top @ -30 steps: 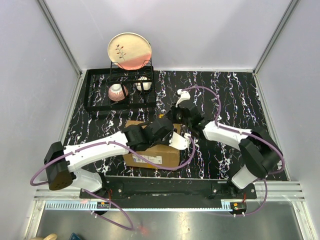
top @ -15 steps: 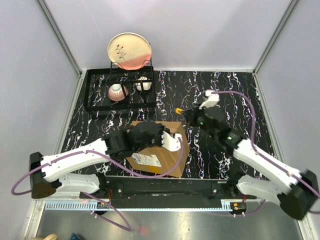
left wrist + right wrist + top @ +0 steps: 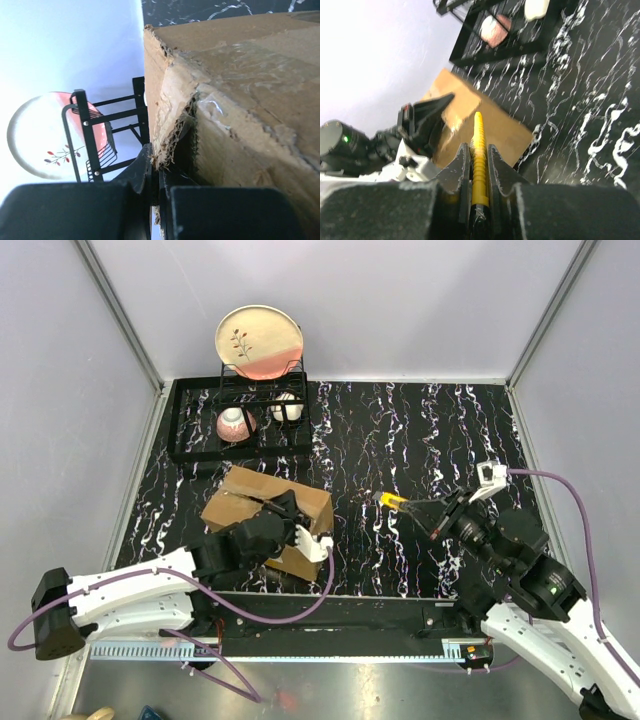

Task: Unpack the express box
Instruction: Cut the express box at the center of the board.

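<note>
The express box (image 3: 252, 496) is a brown cardboard carton sitting askew at the near left of the black marble table (image 3: 420, 430). My left gripper (image 3: 290, 506) lies over its right side. In the left wrist view the carton (image 3: 240, 90) fills the right half, its tape seam torn, and my left gripper (image 3: 156, 167) is shut on a ragged flap edge. My right gripper (image 3: 432, 512) hovers to the right of the box, well apart from it. It is shut on a yellow ridged cutter (image 3: 479, 150) whose tip (image 3: 390, 501) points toward the box (image 3: 495, 125).
A black dish rack (image 3: 190, 420) stands at the back left, holding an upright pink-and-cream plate (image 3: 259, 340), a pink bowl (image 3: 235, 424) and a white cup (image 3: 288, 408). Grey walls close in the left, right and back sides. The arm bases sit on the near rail (image 3: 330, 610).
My left gripper has shut on the flap and dragged the box left, turning it. My right arm has drawn back to the right with the yellow cutter.
</note>
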Controlling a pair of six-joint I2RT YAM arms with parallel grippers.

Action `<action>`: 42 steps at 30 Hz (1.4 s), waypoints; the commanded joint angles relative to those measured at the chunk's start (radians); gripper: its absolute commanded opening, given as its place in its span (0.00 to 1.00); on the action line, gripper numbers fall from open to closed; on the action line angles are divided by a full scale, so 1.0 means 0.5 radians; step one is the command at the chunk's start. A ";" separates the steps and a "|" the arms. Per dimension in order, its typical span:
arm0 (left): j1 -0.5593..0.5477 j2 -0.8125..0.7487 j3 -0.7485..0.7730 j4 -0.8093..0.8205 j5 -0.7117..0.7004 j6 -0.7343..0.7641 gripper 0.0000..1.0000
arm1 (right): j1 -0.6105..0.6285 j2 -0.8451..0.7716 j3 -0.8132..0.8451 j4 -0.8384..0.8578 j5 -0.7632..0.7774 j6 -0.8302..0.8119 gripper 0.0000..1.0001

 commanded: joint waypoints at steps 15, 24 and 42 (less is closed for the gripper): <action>-0.012 -0.191 0.022 0.861 0.059 0.036 0.00 | 0.008 -0.265 -0.578 0.596 -0.473 0.359 0.00; -0.036 -0.145 0.178 0.854 0.240 -0.053 0.00 | 0.011 -0.405 -0.562 0.838 -0.657 0.120 0.00; 0.136 -0.034 1.078 -0.644 1.488 -1.087 0.00 | 0.008 -0.489 0.020 0.170 -0.930 -1.264 0.00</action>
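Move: The left hand already grips the torn edge of the express box, whose middle lies about 4 cm to its left, 3 cm ahead and 9 cm below; the dish rack stands some 35 cm ahead, 16 cm to the left and 12 cm below. The right hand holds the yellow knife; from it the box lies roughly 31 cm to the left, 12 cm ahead and 20 cm lower. Keeping its shut grip on the torn edge, the left hand hoists the box about 14 cm, pausing partway, then swings it back and to the right towards the knife, rolling its left side down and tipping its fingers down. The right hand, still gripping the knife, draws back some 8 cm, dipping before it rises, and tilts up about 30 degrees. ##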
